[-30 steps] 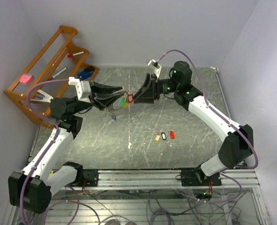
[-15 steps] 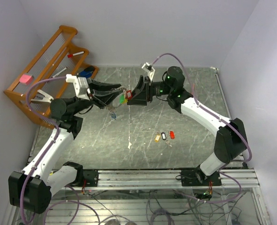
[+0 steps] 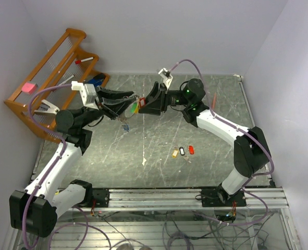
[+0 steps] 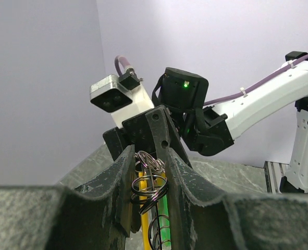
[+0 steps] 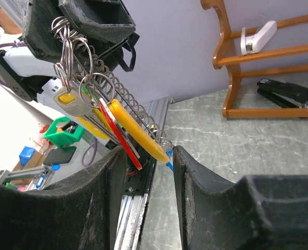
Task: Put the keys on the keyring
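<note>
My left gripper (image 3: 134,104) is held above the table's back left, shut on the keyring (image 4: 149,182), a bunch of silvery metal rings. Yellow and green tags hang below the rings between its fingers. Seen from the right wrist, keys with a yellow tag (image 5: 135,130) and a red tag (image 5: 117,133) hang from those rings beside a long wire coil (image 5: 123,99). My right gripper (image 5: 146,153) faces the left one with its jaws apart. The tag ends dip between its fingertips, and the yellow one touches the right finger. Three more keys, yellow (image 3: 174,152), black-and-white (image 3: 182,151) and red (image 3: 191,149), lie on the table.
A wooden rack (image 3: 49,67) leans at the back left with pens, a pink block (image 3: 28,87) and a dark stapler (image 3: 94,80) by its foot. A small white scrap (image 3: 144,162) lies mid-table. Walls close the left, back and right sides.
The right gripper has shifted a little left. The right arm now reaches further across. The bunch stays in the left gripper.
</note>
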`<state>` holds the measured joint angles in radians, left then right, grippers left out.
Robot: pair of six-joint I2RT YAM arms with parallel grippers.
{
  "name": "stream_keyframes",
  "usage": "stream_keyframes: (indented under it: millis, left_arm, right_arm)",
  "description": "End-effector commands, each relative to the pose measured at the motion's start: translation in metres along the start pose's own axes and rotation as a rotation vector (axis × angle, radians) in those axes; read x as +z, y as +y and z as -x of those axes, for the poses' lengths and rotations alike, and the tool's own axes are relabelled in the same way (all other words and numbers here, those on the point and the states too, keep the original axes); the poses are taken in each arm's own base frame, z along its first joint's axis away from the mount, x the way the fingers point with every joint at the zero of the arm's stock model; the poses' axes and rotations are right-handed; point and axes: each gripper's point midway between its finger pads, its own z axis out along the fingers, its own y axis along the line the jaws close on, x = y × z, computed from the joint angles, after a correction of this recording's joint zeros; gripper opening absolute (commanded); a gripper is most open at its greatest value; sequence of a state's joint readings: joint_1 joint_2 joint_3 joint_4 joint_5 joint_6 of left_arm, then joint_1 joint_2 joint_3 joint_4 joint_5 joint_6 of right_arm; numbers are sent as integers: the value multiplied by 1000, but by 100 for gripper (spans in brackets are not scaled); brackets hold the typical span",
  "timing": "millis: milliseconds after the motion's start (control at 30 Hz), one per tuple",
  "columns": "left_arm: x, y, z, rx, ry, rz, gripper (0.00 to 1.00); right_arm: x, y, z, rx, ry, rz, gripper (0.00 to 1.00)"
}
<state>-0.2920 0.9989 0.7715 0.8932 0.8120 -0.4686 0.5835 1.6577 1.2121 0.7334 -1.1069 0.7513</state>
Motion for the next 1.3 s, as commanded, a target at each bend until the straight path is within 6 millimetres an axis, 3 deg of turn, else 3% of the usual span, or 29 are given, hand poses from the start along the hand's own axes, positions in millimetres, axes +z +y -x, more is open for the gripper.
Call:
stream_keyframes:
  millis: [0,100,500,867,1267]
  left_arm:
    - [2,-2,15,31,-59,7,7]
    - [2,-2,16,26,-65,11,7]
    - [1,-1,13,19,-61,22,7]
    - [-1,-5,6,32,-28,-7,7]
    - [-3,-22,-5,49,37,-121,7]
  right_arm:
    - [7,3,5,-35,-58,38,40]
    - [8,5,8,-33,-80,62,36]
    - [12,5,7,0,-74,84,3]
    - [8,14,11,15,-50,104,0]
    - [-6,25,21,28,-22,130,0]
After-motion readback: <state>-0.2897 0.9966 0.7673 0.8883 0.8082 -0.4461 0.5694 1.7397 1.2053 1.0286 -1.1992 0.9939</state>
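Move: The red key tag hangs from the keyring in the left gripper, its lower end reaching between the right hand's open fingers; its middle lies about 2 cm left of the right hand and 3 cm above, level front to back. The yellow tag hangs beside it, some 3 cm left and 2 cm up. The keyring is roughly 4 cm left, 1 cm farther out and 6 cm up. From the left hand, the red tag is about 3 cm right, 1 cm back and 4 cm below. The red tag's lower end is pinched as the right hand noses about 1 cm left towards the hanging keys, rolls its upper side slightly and shuts its fingers almost fully. Still shut, it then draws back right by about 1 cm and slightly towards the base, turning a few degrees counter-clockwise. The left hand keeps its hold on the keyring, easing less than 1 cm forward and up, then mostly returning. ##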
